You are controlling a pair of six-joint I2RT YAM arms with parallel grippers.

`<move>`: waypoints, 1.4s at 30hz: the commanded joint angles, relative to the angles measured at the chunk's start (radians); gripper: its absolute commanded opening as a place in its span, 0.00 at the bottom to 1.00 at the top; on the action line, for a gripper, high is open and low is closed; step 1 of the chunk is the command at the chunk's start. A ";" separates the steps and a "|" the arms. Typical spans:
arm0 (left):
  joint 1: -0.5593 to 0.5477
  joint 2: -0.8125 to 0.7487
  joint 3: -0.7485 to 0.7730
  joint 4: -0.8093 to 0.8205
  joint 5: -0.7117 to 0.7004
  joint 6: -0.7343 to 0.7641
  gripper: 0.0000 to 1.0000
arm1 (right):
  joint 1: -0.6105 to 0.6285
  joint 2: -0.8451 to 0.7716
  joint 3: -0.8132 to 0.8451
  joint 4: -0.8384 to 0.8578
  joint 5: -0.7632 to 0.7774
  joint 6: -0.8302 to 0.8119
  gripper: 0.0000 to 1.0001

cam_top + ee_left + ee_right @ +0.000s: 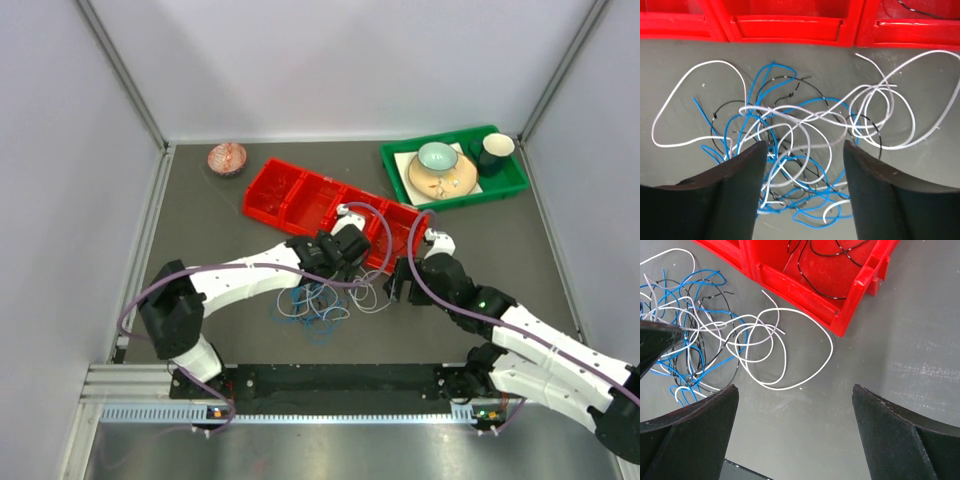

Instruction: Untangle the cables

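The cables point(320, 305) lie in a loose tangle of white, blue and black wires on the dark table, just in front of the red tray point(330, 205). My left gripper point(805, 145) hovers over the tangle point(790, 125) with its jaws apart and nothing pinched between them. My right gripper point(794, 388) stands open over bare table to the right of the pile, near a large white loop point(790, 355). A few black cables point(830, 255) lie inside one tray compartment. From above, the left gripper point(330, 272) and the right gripper point(398, 285) flank the pile's far side.
A green tray point(510, 180) with a plate, a bowl and a dark cup stands at the back right. A small reddish bowl point(227, 158) sits at the back left. The red tray's front wall point(790, 25) runs close behind the tangle.
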 commanded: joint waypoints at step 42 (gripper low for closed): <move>0.165 -0.482 0.617 -0.104 0.052 0.033 0.00 | 0.122 0.328 0.251 0.344 -0.189 0.009 0.96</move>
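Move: The left hand hangs low and open over the white-and-blue cable tangle, whose middle is about 1 cm back, 2 cm left and 2 cm below it. The loose white loop lies some 9 cm to its right and 1 cm ahead, the middle of the red bin about 18 cm ahead. From the open right hand the tangle is roughly 4 cm forward, 17 cm left and 5 cm below, the white loop 5 cm ahead and 7 cm left. The left hand eases slightly forward and down, shuts its fingers on white cable in the tangle, then hauls it steeply up some 37 cm, drifting about 8 cm left as the wrist swings the fingertips up and rolls, slowing at the top. The right hand first waits, then rises a little and sweeps about 10 cm left towards the tangle, fingers wide open, turning some 15 degrees counter-clockwise. ##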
